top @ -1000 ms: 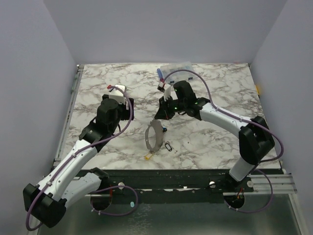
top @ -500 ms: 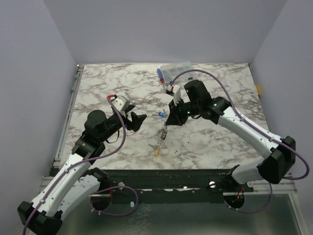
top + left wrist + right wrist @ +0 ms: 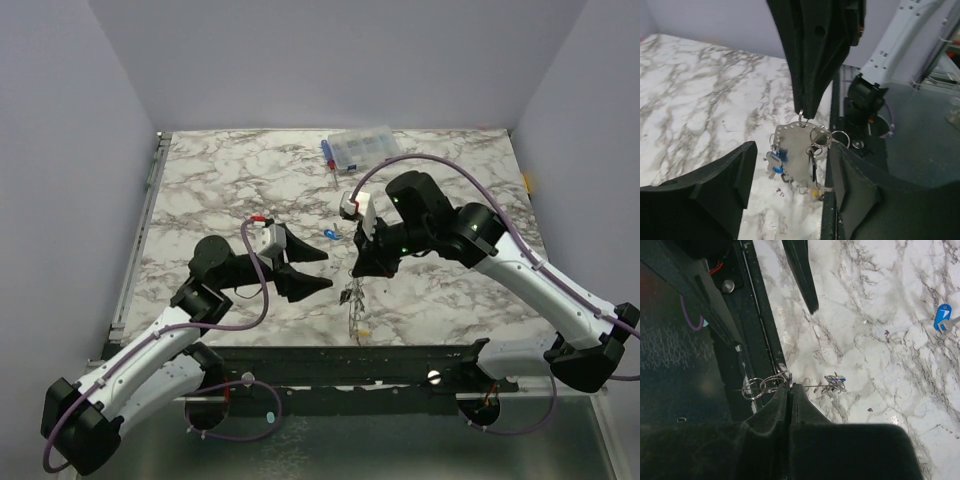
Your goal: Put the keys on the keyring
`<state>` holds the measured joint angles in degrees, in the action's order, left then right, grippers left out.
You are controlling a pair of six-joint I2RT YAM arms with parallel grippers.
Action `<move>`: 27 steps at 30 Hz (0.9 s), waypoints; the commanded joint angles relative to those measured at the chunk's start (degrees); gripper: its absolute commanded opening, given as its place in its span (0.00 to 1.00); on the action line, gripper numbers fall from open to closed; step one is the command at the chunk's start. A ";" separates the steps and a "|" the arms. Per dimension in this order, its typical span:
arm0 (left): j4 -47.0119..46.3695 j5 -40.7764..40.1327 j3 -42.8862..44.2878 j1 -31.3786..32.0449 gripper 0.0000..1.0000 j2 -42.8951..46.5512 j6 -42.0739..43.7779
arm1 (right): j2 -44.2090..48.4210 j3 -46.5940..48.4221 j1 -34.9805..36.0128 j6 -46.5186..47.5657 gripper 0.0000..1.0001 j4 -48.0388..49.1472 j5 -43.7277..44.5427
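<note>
My right gripper point(image 3: 358, 272) is shut on the top ring of the keyring point(image 3: 352, 300), which hangs from it above the table's front edge. In the left wrist view the keyring point(image 3: 796, 150) dangles with a blue key point(image 3: 775, 159), a dark-outlined key point(image 3: 812, 165) and a yellow key point(image 3: 816, 191) on it. My left gripper point(image 3: 312, 270) is open, and its fingers point(image 3: 715, 185) point at the hanging keyring without touching it. In the right wrist view the shut gripper point(image 3: 790, 386) pinches the ring, with the keyring point(image 3: 815, 386) edge-on. One loose blue key point(image 3: 328, 235) lies on the marble.
A clear compartment box point(image 3: 358, 148) with blue parts stands at the back of the marble table point(image 3: 220, 190). The black front rail point(image 3: 400, 358) runs just below the hanging keyring. Purple walls close in the sides.
The right gripper has lifted the keyring off the table and carried it toward the front edge. The left gripper has swung right to face it, its fingers narrowing a little.
</note>
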<state>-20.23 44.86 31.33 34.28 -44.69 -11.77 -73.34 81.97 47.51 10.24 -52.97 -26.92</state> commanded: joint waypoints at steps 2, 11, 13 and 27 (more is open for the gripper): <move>-5.26 6.81 3.43 5.72 0.59 -3.50 1.27 | 1.42 3.61 3.99 2.40 0.00 -6.30 4.76; -5.11 8.54 7.97 9.02 0.47 -10.77 2.94 | 2.79 4.48 7.79 1.80 0.00 -9.22 7.41; -5.00 8.55 8.12 9.03 0.45 -11.66 3.63 | 3.16 4.75 8.14 1.80 0.00 -9.32 7.77; -4.21 10.64 9.91 10.44 0.33 -16.69 4.03 | 3.58 5.52 9.36 2.41 0.00 -9.26 7.67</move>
<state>-23.92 53.08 39.83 44.03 -60.66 -8.91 -70.70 85.93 56.31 12.10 -62.83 -19.94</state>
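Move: The keyring plate hangs from the shut right fingertips. Its pinched upper edge is about 6 cm to the right of the open left gripper, straight ahead counting 0 and about 1 cm lower; from the right hand, the left gripper is some 6 cm to the left and 1 cm higher. From the left gripper, two loose rings on the plate sit about 2 cm back, 6 cm right and 2 cm down, and the hung blue tag about 2 cm ahead, 7 cm right and 6 cm down. Bring the left gripper about 6 cm right and 3 cm back to the plate's upper edge beside the right fingertips, turning it some 20 degrees clockwise and narrowing its fingers to about half their gap without shutting them. Meanwhile keep the right fingers pinched on the plate and draw that hand back about 4.5 cm and slightly right, slowing towards the end. ##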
